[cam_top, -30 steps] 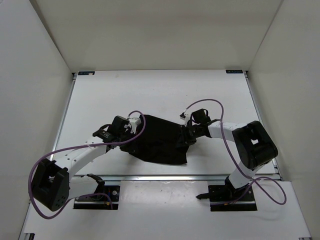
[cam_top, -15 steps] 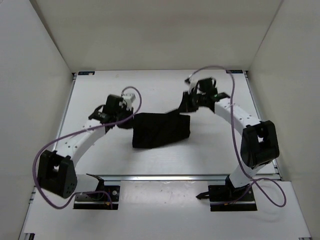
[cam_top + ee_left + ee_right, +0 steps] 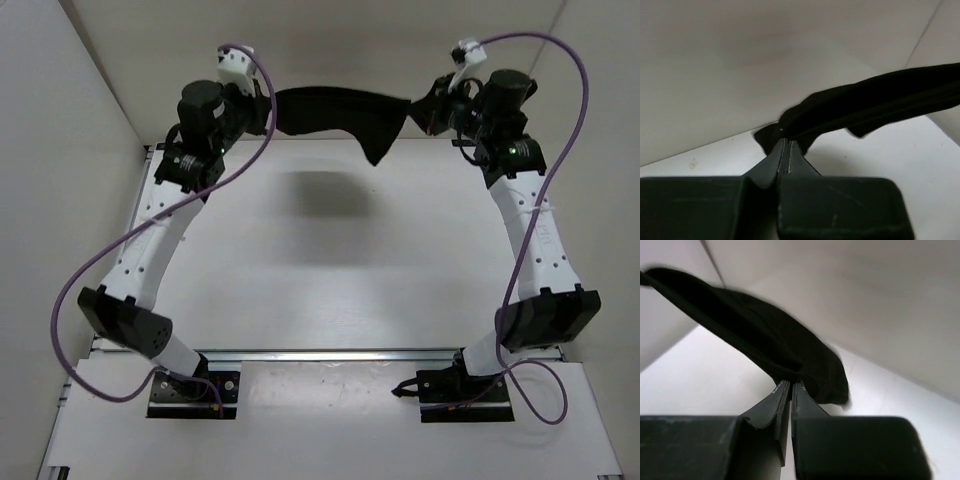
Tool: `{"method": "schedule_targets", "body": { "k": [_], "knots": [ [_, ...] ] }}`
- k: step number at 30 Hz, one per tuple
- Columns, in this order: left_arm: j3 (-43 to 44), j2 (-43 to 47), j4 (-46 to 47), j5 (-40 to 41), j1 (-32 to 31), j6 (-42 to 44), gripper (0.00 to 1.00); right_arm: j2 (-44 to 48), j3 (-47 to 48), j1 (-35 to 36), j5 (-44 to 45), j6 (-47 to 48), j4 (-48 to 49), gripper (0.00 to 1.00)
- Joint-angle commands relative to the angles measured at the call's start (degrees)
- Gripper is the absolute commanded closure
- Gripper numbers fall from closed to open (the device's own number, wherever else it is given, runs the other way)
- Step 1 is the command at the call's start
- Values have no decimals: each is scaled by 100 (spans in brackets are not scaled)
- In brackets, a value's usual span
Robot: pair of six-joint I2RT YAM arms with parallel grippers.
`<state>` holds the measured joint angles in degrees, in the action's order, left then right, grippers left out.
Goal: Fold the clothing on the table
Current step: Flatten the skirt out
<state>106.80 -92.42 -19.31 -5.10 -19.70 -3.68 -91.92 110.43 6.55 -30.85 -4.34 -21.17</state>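
Note:
The black clothing (image 3: 335,110) hangs stretched in the air high above the white table (image 3: 320,250), between both raised arms. My left gripper (image 3: 268,108) is shut on its left end, and in the left wrist view the fabric (image 3: 865,107) runs away to the right from the closed gripper (image 3: 785,142). My right gripper (image 3: 425,108) is shut on the right end; in the right wrist view the cloth (image 3: 765,340) bunches at the closed gripper (image 3: 790,384). A loose flap (image 3: 382,140) droops near the right end. The garment's shadow (image 3: 330,190) falls on the table.
White walls enclose the table on the left, back and right, close to both raised wrists. Purple cables (image 3: 110,270) loop beside each arm. The arm bases (image 3: 195,390) sit at the near rail.
Both arms have swung up and back from low over the table, lifting the garment off the surface and pulling it taut in the air. The right gripper closed on the cloth.

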Motion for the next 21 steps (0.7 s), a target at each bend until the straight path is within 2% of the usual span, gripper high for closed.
{"method": "schedule_targets", "body": {
  "k": [1, 5, 8, 10, 13, 16, 19, 21],
  "knots": [
    [-1147, 740, 76, 501, -314, 587, 100, 568, -1526, -48, 114, 319, -90, 100],
    [-3406, 2171, -63, 781, -1086, 422, 100, 1930, -3839, 189, 299, 189, -167, 100],
    [-4463, 3122, -659, 739, -1508, -306, 100, 2705, -4617, 408, 211, -241, -545, 100],
    [-4711, 3589, -1030, 669, -1545, -605, 100, 3117, -4741, 575, 54, -540, -599, 100],
    [-4511, 3819, -1320, 563, -1134, -634, 100, 2953, -4558, 611, -148, -717, -564, 100],
    [-3791, 3347, -1137, 720, -851, -213, 100, 2322, -3733, 576, -360, -551, -494, 100],
    [-2922, 2609, -1014, 888, -728, 174, 100, 1645, -2600, 593, -194, -174, -563, 100],
    [-2132, 2240, -847, 871, -667, 201, 100, 1091, -1477, 550, -36, 37, -738, 100]
  ]
}}
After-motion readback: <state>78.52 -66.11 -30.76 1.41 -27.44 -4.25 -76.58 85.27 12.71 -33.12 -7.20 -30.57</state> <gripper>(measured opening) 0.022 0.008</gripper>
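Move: The skirt hangs bunched between the hands, a corner pinched in each: its middle is about 18 cm to the right of the left hand and 2 cm ahead, some 8 cm lower. From the right hand it is about 18 cm to the left, 2 cm ahead and 8 cm lower. The bare middle of the table lies some 45 cm below both hands, about 15 cm back, roughly 18 cm inward from each. The skirt is whipped down and back towards the base by both arms together, a fast stroke of about 20 cm each way with the fingers tipping downward; then both hands reverse, rising some 11 cm and easing forward, partly levelling again. The fingers stay shut on its two corners throughout. ##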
